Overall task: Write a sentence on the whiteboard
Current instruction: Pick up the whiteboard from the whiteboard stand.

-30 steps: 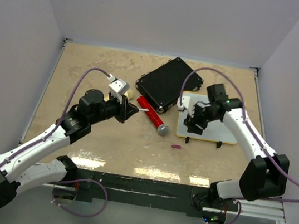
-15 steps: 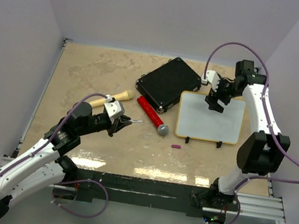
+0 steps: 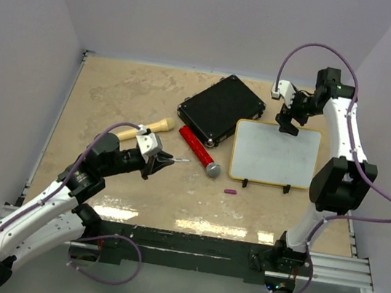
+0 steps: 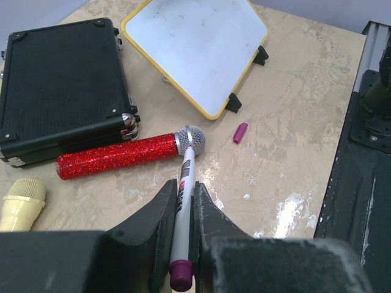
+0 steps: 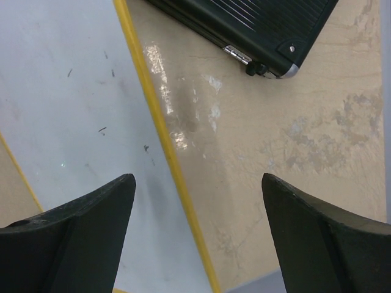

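The whiteboard [image 3: 275, 155], white with a thin yellow rim, lies right of centre on black clip feet. Its face [image 4: 195, 49] carries only faint specks [image 5: 73, 122]; no sentence shows on it. My left gripper [image 3: 166, 158] hovers left of the board and is shut on a white marker [image 4: 183, 201] with a purple end. The marker's tip points at the head of a red glitter microphone [image 4: 122, 155]. Over the board's far edge my right gripper [image 3: 287, 123] hangs open, the yellow rim running between its empty jaws [image 5: 197, 183].
A black case [image 3: 221, 108] lies beyond the board's left corner. The red microphone [image 3: 199, 149] rests in front of it and a cream microphone [image 3: 146, 129] lies further left. A small purple cap [image 3: 230, 192] sits on the table near the board's front.
My right gripper rose off the board, swung to its far edge and opened wide. My left gripper drew back toward the near left with the marker, then held still.
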`<action>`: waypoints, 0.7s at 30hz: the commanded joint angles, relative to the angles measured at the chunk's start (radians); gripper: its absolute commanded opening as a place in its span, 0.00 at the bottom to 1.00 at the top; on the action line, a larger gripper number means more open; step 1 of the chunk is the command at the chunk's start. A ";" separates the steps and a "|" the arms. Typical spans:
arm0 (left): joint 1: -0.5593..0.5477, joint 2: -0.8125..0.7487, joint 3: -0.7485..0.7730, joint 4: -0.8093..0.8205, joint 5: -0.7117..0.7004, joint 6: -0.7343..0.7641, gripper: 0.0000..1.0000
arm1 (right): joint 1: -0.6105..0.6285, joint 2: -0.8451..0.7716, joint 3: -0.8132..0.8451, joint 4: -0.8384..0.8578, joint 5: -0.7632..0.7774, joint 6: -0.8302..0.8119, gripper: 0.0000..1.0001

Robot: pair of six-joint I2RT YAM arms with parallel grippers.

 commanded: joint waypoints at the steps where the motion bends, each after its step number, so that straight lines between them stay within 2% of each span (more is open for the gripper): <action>1: 0.007 -0.001 0.011 0.053 0.045 0.030 0.00 | 0.001 0.113 0.103 -0.119 -0.089 -0.062 0.87; 6: 0.010 0.005 0.011 0.053 0.052 0.031 0.00 | 0.001 0.154 0.129 -0.132 -0.098 -0.068 0.81; 16: 0.018 0.020 0.011 0.053 0.068 0.030 0.00 | 0.001 0.118 0.048 -0.132 -0.085 -0.066 0.68; 21: 0.018 0.022 0.011 0.053 0.066 0.028 0.00 | 0.001 0.073 0.042 -0.132 -0.089 -0.045 0.65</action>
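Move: The whiteboard rests on its stand with its middle about 9 cm back from the right hand, roughly 1 cm left and some 10 cm below; its raised far edge lies just under the open fingers. From that hand, the black case is some 22 cm left and 6 cm farther out, the red microphone about 27 cm left and 10 cm back, both some 15 cm lower. From the left hand, the whiteboard is about 36 cm right, 14 cm ahead and 13 cm below. The right hand sinks about 5 cm to the whiteboard's far edge, first edging a centimetre forward, then easing back some 2 cm while drifting a little left and tipping its fingers about 10 degrees further down. One finger stays over the white face and the other beyond the yellow rim, as they narrow by roughly a quarter from nearly wide open without shutting; a touch on the board can't be made out. ##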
